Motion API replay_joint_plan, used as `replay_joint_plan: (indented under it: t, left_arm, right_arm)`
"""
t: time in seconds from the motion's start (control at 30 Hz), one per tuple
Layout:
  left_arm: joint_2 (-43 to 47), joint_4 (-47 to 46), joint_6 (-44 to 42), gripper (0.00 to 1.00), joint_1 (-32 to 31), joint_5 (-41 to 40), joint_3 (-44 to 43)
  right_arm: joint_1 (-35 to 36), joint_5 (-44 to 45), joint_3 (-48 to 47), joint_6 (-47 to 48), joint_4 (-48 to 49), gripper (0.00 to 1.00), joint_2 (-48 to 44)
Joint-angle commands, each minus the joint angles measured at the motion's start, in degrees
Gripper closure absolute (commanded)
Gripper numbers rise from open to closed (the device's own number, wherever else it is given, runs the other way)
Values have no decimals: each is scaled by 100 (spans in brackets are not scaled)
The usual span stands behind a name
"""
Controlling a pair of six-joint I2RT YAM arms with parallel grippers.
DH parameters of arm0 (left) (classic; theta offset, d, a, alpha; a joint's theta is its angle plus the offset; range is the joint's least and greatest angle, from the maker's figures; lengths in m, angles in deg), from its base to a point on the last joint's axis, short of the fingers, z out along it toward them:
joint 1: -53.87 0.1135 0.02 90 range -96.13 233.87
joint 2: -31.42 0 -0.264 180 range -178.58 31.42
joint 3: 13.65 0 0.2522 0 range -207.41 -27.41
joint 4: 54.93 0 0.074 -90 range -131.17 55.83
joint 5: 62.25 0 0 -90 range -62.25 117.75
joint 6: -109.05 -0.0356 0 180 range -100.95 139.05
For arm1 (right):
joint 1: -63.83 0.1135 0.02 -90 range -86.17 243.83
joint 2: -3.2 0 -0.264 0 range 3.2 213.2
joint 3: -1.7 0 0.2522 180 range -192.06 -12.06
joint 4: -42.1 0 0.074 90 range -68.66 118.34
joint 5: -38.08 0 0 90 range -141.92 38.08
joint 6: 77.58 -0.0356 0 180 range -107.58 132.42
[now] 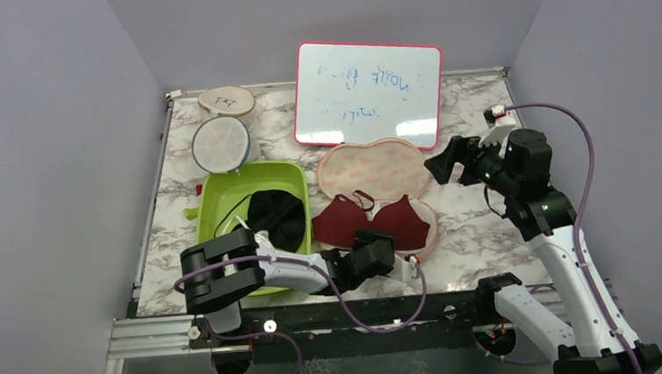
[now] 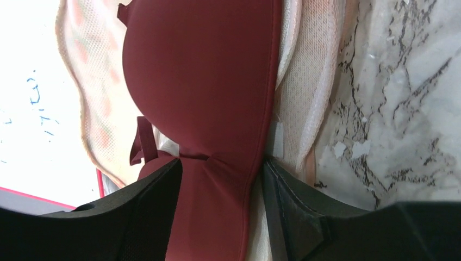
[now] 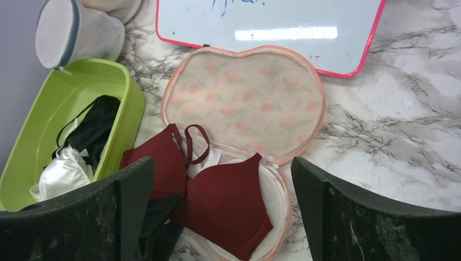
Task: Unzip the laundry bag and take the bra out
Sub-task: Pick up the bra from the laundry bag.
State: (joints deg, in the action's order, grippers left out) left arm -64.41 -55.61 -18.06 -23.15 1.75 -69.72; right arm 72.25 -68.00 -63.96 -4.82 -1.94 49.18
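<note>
The laundry bag (image 1: 375,168) lies open on the marble table, its peach leaf-printed flap folded back toward the whiteboard; it also shows in the right wrist view (image 3: 244,103) and the left wrist view (image 2: 92,109). The maroon bra (image 1: 374,219) rests on the bag's white lower half, cups up (image 3: 228,201). My left gripper (image 1: 376,252) is at the bra's near edge, its jaws pressed on creased maroon fabric (image 2: 201,81) at the gripper (image 2: 222,168). My right gripper (image 1: 453,163) hangs open and empty above the table, right of the bag (image 3: 217,163).
A green tub (image 1: 222,190) left of the bag holds a black garment (image 1: 277,215) and a white cloth (image 3: 62,174). A white mesh drum-shaped bag and a beige one (image 1: 226,99) sit behind it. A pink-framed whiteboard (image 1: 369,87) leans at the back.
</note>
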Motion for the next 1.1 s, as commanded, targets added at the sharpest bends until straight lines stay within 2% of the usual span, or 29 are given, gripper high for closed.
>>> replay_joint_plan:
  t: [0.0, 0.07, 0.1, 0.27, 0.3, 0.53, 0.7, 0.8, 1.07]
  left_arm:
    - [-336, -36, -34, 50, 33, -202, -235]
    - [-395, -89, -34, 51, 42, -260, -271]
    - [-411, -101, -34, 54, 46, -306, -306]
    - [-365, -158, -5, 90, 46, -628, -474]
    - [-301, -168, 13, 92, 46, -674, -492]
    - [605, -25, 462, 97, 86, -361, -507]
    - [1006, 36, 779, 100, 210, -968, -658]
    - [1221, 400, 1257, 100, 544, -1066, -1014]
    - [2056, 1190, 2166, 100, 1569, -207, -1855]
  right_arm:
    - [16, 21, 66, 62, 49, 7, -45]
    - [16, 31, 66, 61, 36, 7, -51]
    - [16, 42, 66, 61, 32, 7, -53]
    - [14, 35, 57, 59, 22, 7, -62]
    - [18, 34, 57, 54, 18, 7, -57]
    - [19, 16, -17, 40, 11, 7, -38]
    - [18, 212, -61, -42, -27, 7, -15]
    - [12, 352, -143, -101, -56, 7, -23]
    - [19, 406, -248, -175, 4, 7, -109]
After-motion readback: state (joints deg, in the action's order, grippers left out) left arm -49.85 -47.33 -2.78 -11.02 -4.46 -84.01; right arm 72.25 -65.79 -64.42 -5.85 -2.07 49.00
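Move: The maroon bra lies spread on the opened laundry bag almost under the left hand, its middle about 3 cm ahead, 1 cm left and 1 cm down; its near lower edge already lies between the half-open fingers. The bag's folded-back flap is some 15 cm ahead, straight out, and the green tub's middle about 27 cm left and 3 cm ahead. From the right hand, the bra lies roughly 13 cm left, 3 cm back and 22 cm down. The bra's lower edge near the middle is pinched by the left fingers, which sink about 1 cm and shut on the fabric. That hand then lifts it some 17 cm, first nearly straight up off the bag, then also about 9 cm forward towards the flap, rolling its left side down and turning about 25 degrees counter-clockwise. ##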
